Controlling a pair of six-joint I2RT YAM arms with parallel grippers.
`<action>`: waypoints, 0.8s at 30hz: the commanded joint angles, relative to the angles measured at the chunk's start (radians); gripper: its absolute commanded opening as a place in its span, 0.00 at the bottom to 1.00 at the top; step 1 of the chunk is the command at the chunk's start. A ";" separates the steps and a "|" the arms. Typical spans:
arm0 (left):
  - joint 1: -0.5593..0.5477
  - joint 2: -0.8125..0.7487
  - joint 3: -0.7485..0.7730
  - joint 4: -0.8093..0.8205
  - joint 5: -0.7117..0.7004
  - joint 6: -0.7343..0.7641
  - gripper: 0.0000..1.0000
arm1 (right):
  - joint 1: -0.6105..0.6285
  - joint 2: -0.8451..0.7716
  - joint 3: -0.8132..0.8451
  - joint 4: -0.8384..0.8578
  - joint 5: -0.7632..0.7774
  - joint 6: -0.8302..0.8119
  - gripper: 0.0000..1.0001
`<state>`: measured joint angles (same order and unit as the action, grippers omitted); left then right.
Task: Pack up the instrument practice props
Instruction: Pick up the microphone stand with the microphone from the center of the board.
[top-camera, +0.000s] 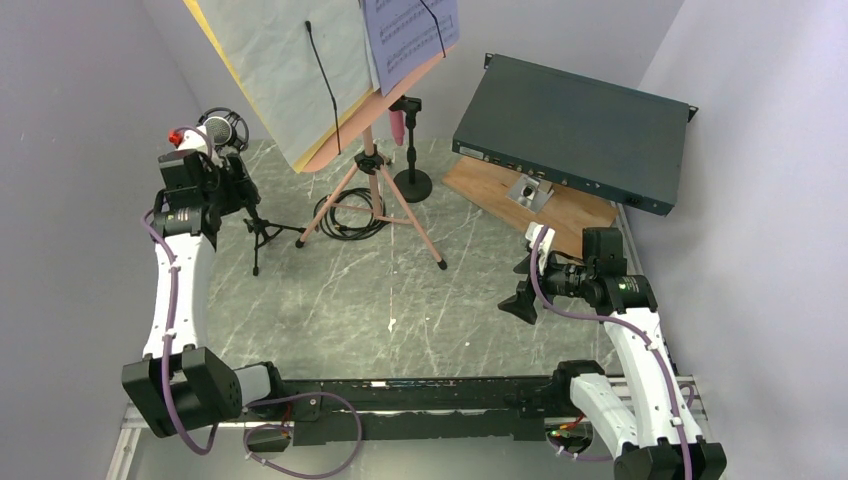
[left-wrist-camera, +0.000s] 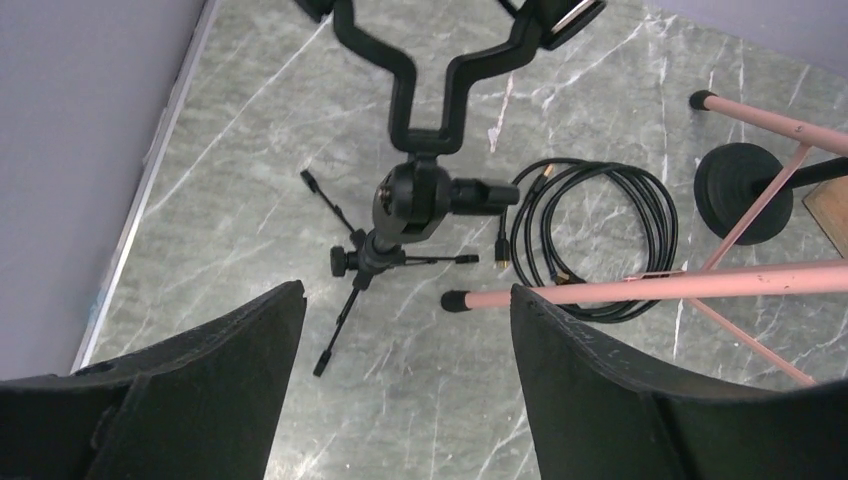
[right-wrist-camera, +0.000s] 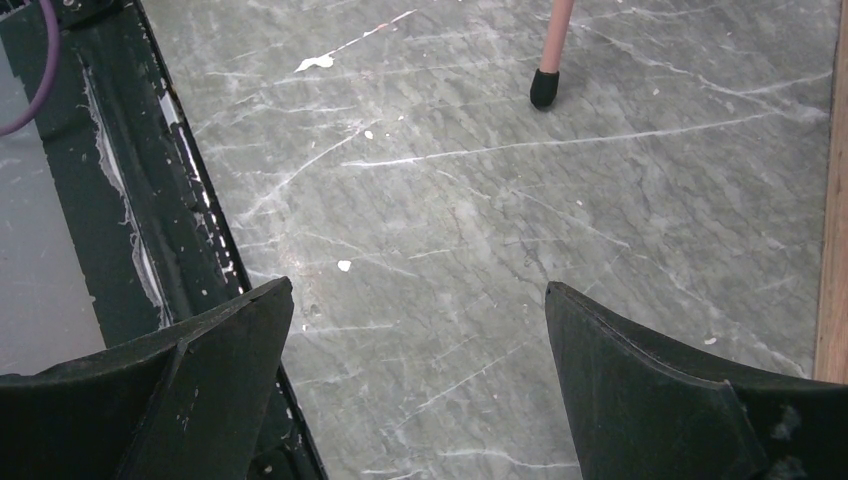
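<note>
The pink music desk (top-camera: 345, 140) stands on pink tripod legs (top-camera: 405, 210) at the back centre. White and yellow sheet-music pages (top-camera: 280, 70) lean on it. A black microphone (top-camera: 222, 128) sits in a holder on a small black tripod (left-wrist-camera: 375, 255) at the left. My left gripper (left-wrist-camera: 405, 300) hangs open just above that tripod, beside the microphone, with nothing between its fingers. A pink microphone (top-camera: 398, 125) stands on a round-based stand (top-camera: 412, 185). My right gripper (right-wrist-camera: 418, 300) is open over bare table at the right (top-camera: 522, 285).
A coiled black cable (left-wrist-camera: 590, 235) lies under the music desk, among the pink legs. The dark teal rack box (top-camera: 575, 130) rests tilted on a brown wooden board (top-camera: 530, 200) at the back right. Grey walls close in on both sides.
</note>
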<state>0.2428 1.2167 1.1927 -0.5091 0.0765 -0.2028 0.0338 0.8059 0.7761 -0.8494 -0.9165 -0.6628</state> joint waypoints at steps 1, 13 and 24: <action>0.004 -0.016 -0.051 0.189 0.062 0.086 0.78 | 0.003 0.002 0.003 0.035 -0.008 -0.035 1.00; 0.033 -0.031 -0.339 0.635 0.096 0.164 0.63 | 0.005 0.013 0.002 0.030 -0.005 -0.053 1.00; 0.046 0.096 -0.346 0.819 0.187 0.161 0.33 | 0.005 0.018 -0.007 0.033 0.003 -0.066 1.00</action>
<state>0.2821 1.2789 0.8154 0.2111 0.2157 -0.0528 0.0345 0.8230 0.7761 -0.8497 -0.9112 -0.6914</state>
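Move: Just ahead of the left hand, about 6 cm out and 1 cm to its left, stands the microphone stand's pole, its gripping place some 4 cm lower. The pink music stand's nearest foot is on the board roughly 8 cm right and 2 cm ahead of that hand; the cable coil lies some 18 cm right and 8 cm ahead, both about 25 cm below. From the right hand the pole is about 50 cm left, 20 cm ahead and slightly higher. Easing forward at first, the left hand then sinks about 6 cm and pushes on to the pole just under the stand's joint, coming up a little as it goes, some 5 cm forward in all. Its fingertips tip up about 15 degrees towards level while the fingers close from wide to under half open around the pole; a firm grip can't be seen yet. ##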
